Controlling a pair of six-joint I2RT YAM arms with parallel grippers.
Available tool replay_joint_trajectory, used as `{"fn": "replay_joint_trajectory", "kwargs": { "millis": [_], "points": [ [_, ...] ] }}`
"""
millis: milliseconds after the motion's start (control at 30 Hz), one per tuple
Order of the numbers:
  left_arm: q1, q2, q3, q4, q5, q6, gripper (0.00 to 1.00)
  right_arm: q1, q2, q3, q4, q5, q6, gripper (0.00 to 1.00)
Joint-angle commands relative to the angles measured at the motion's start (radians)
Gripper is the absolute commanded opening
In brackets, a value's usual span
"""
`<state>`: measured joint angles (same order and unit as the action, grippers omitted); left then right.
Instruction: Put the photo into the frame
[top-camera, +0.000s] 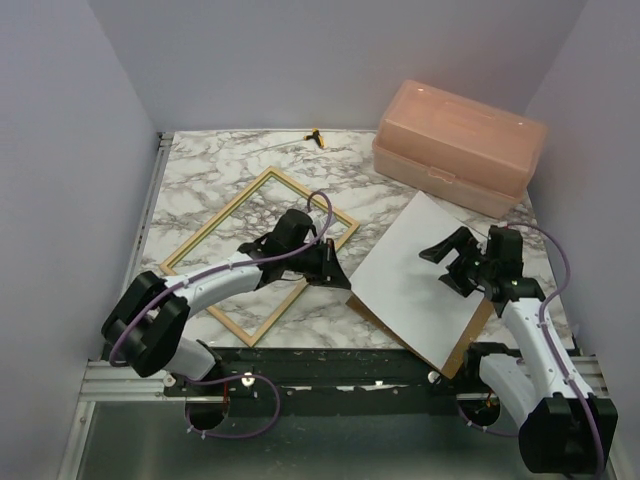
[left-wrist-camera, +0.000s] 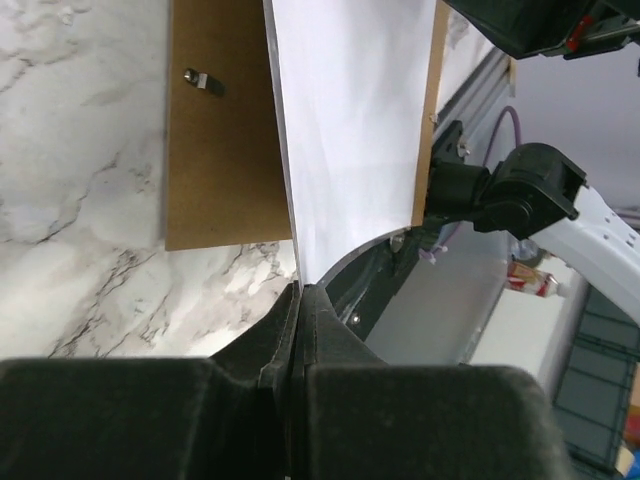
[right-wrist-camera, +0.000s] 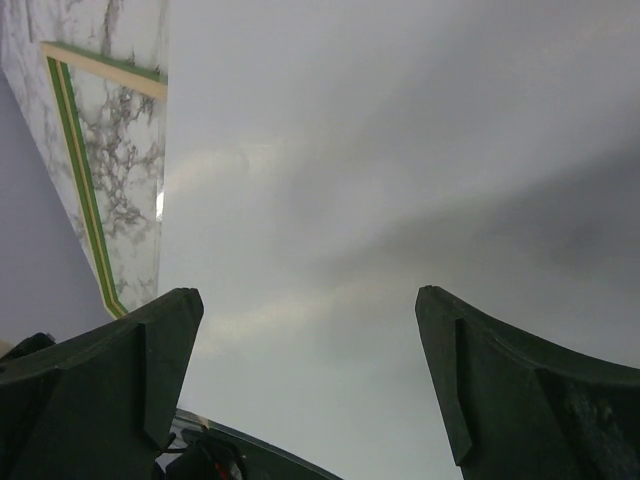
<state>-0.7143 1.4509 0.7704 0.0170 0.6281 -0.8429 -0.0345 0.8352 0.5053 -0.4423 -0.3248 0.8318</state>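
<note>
The photo (top-camera: 420, 270) lies white side up on a brown hardboard panel (top-camera: 470, 340) at the right of the marble table. My left gripper (top-camera: 343, 282) is shut on the photo's near-left corner. In the left wrist view the white sheet (left-wrist-camera: 350, 120) runs up from my left gripper's (left-wrist-camera: 298, 292) closed jaws, over the brown panel (left-wrist-camera: 220, 150). The frame (top-camera: 217, 219) lies left of centre with its light wood side up, and the left arm reaches across it. My right gripper (top-camera: 442, 268) hovers open over the photo (right-wrist-camera: 400, 150). Nothing sits between the jaws of the right gripper (right-wrist-camera: 308, 298), and the frame's rail (right-wrist-camera: 80, 160) shows to their left.
A closed pink plastic box (top-camera: 460, 145) stands at the back right. A small yellow and black object (top-camera: 316, 136) lies at the back edge. The metal rail (top-camera: 300, 365) holding the arm bases runs along the near edge. The brown panel carries a metal tab (left-wrist-camera: 203, 80).
</note>
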Motion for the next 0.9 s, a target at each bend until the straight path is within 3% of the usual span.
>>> {"fn": "replay_joint_trajectory", "kwargs": {
  "millis": [0, 233, 400, 500, 633, 667, 867],
  "points": [
    [-0.002, -0.069, 0.067, -0.278, -0.142, 0.143, 0.0, 0.001, 0.032, 0.048, 0.006, -0.092, -0.086, 0.98],
    [0.0, -0.109, 0.024, -0.368, -0.242, 0.151, 0.0, 0.034, 0.097, 0.041, 0.04, -0.134, -0.104, 0.93],
    [0.015, -0.133, -0.05, -0.354, -0.264, 0.136, 0.01, 0.143, 0.157, 0.055, 0.061, -0.094, -0.106, 0.92],
    [0.021, -0.13, -0.073, -0.36, -0.267, 0.139, 0.2, 0.231, 0.198, 0.076, 0.063, -0.038, -0.106, 0.91],
    [0.033, -0.137, -0.107, -0.387, -0.298, 0.139, 0.63, 0.357, 0.268, 0.11, 0.059, 0.044, -0.102, 0.88],
    [0.033, -0.144, -0.115, -0.393, -0.303, 0.139, 0.69, 0.387, 0.281, 0.119, 0.058, 0.068, -0.101, 0.87],
    [0.035, -0.182, -0.168, -0.362, -0.296, 0.126, 0.71, 0.494, 0.345, 0.151, 0.072, 0.171, -0.104, 0.72]
  ]
}}
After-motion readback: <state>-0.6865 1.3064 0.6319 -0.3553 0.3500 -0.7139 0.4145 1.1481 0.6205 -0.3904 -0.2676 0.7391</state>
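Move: The left gripper already pinches the white photo sheet by its left corner, some 8 cm above the marble; the frame's middle lies about 22 cm to its left and 7 cm ahead. From this gripper the sheet's middle is roughly 21 cm right and 2 cm ahead, the brown board 24 cm right and about level. For the open right gripper, the sheet's middle is some 3 cm left, 1 cm back and 5 cm below. Bring the left gripper about 9 cm left towards the frame, drawing the photo sheet by its corner and sinking some 7 cm with a little backward drift; tip its fingers further down, then open them well to let the corner go. Swing the right gripper left over the sheet alongside, turning about 25 degrees counter-clockwise and sinking slightly, fingers starting to close. ##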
